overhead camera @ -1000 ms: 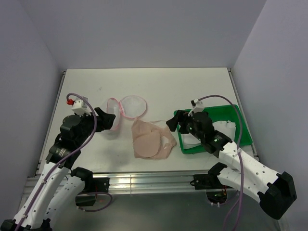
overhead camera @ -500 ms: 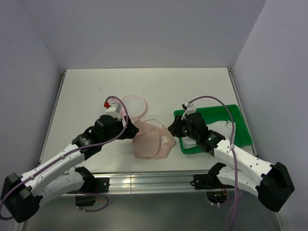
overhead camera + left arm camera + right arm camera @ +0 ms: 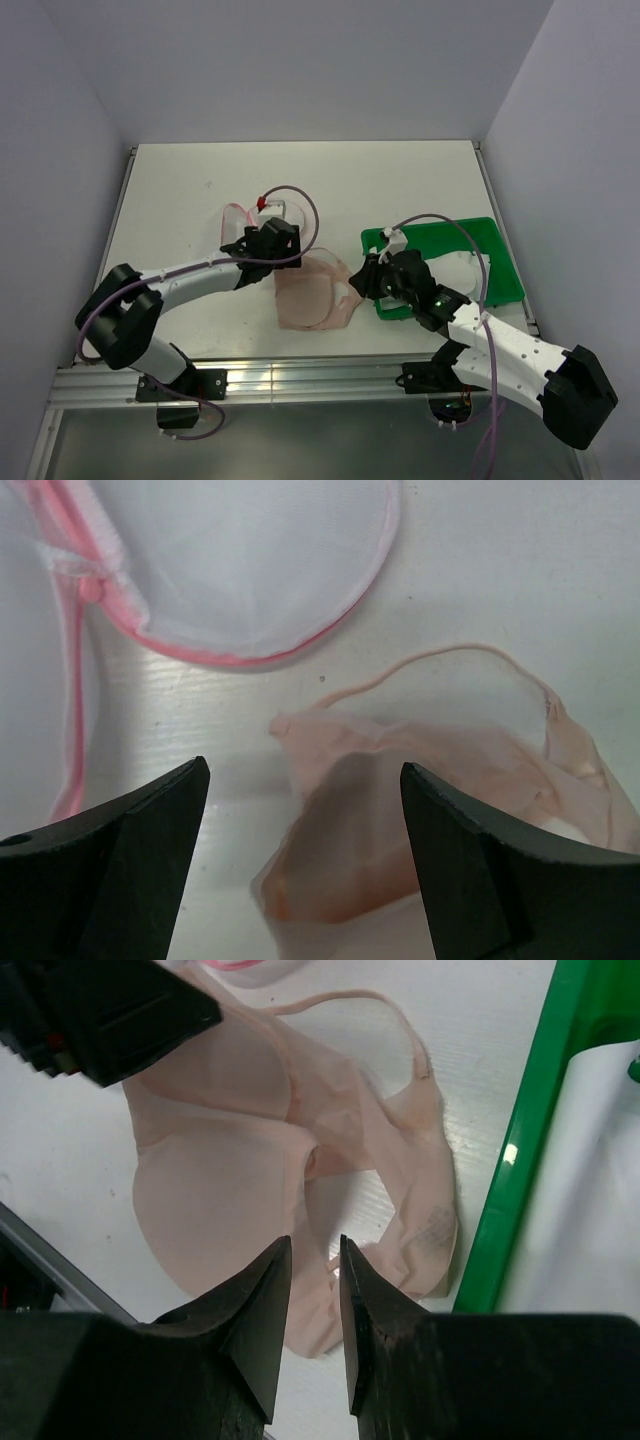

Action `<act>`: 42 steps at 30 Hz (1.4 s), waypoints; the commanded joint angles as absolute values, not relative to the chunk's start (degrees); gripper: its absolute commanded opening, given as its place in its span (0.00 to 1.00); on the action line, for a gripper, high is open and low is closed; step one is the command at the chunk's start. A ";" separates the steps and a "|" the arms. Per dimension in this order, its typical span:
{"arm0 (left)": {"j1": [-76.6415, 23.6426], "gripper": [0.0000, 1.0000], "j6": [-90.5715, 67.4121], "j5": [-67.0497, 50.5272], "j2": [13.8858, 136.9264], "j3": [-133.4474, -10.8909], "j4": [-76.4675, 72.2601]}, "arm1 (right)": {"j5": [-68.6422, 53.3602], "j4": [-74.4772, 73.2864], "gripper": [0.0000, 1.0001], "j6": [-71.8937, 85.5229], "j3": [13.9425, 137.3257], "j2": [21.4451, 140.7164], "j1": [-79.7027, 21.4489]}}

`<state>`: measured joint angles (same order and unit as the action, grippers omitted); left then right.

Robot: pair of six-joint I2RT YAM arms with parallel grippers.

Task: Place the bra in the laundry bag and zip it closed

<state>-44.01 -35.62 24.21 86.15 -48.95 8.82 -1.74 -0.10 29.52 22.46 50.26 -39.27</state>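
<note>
The pale peach bra [image 3: 312, 298] lies flat on the table's near middle. The laundry bag [image 3: 234, 214] lies open just behind it, partly hidden by my left arm; its white mesh half with pink trim [image 3: 250, 570] fills the top of the left wrist view. My left gripper [image 3: 272, 246] hovers open over the bra's upper left corner [image 3: 345, 850], its jaws wide apart on either side of the fabric. My right gripper [image 3: 364, 281] sits at the bra's right edge. Its jaws [image 3: 314, 1244] stand nearly together with nothing between them.
A green plastic tray [image 3: 448, 229] with white cloth [image 3: 462, 270] in it stands right of the bra, its rim [image 3: 530, 1130] close beside my right fingers. My left gripper's black body [image 3: 100, 1010] shows over the bra's far side in the right wrist view.
My left arm swung right from the table's left side to the bra's upper left corner, staying open. My right gripper moved down at the bra's right edge and its jaws narrowed.
</note>
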 commanded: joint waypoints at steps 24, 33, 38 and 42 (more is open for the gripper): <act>-44.12 0.00 -32.08 7.05 58.47 -35.69 -13.61 | -10.36 10.81 0.74 24.35 30.75 49.39 -40.17; -44.03 0.00 -27.86 -3.68 40.44 -31.46 -16.26 | -24.25 8.10 0.88 12.51 44.71 49.92 -40.17; -44.03 0.00 -27.16 -12.55 34.47 -32.08 -19.24 | -32.85 3.69 0.93 10.02 52.28 53.69 -40.17; -44.03 0.00 -26.98 -13.97 34.36 -32.60 -19.68 | -37.28 1.59 0.95 10.46 54.40 57.74 -42.27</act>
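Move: The bra's middle lies on the table about 12 cm right of the left hand and 9 cm back; its near-left corner, the place to pinch, is only some 3 cm to the right, level fore-and-aft and 2 cm below. The laundry bag lies about 8 cm ahead of the left hand and 1 cm to its left. From the right hand the bra is about 13 cm left and 1 cm back, 6 cm lower, with the green basket 19 cm right and 8 cm ahead. Ease the left gripper some 3 cm right and slightly down onto the bra's corner and shut the fingers on it. Then lift about 25 cm while drawing back roughly half as far, tilting the fingers up towards level and swinging them clockwise to face the right hand. Raise the right gripper similarly high and to the left beside the bra, tilting up, turning counter-clockwise and opening wide. ##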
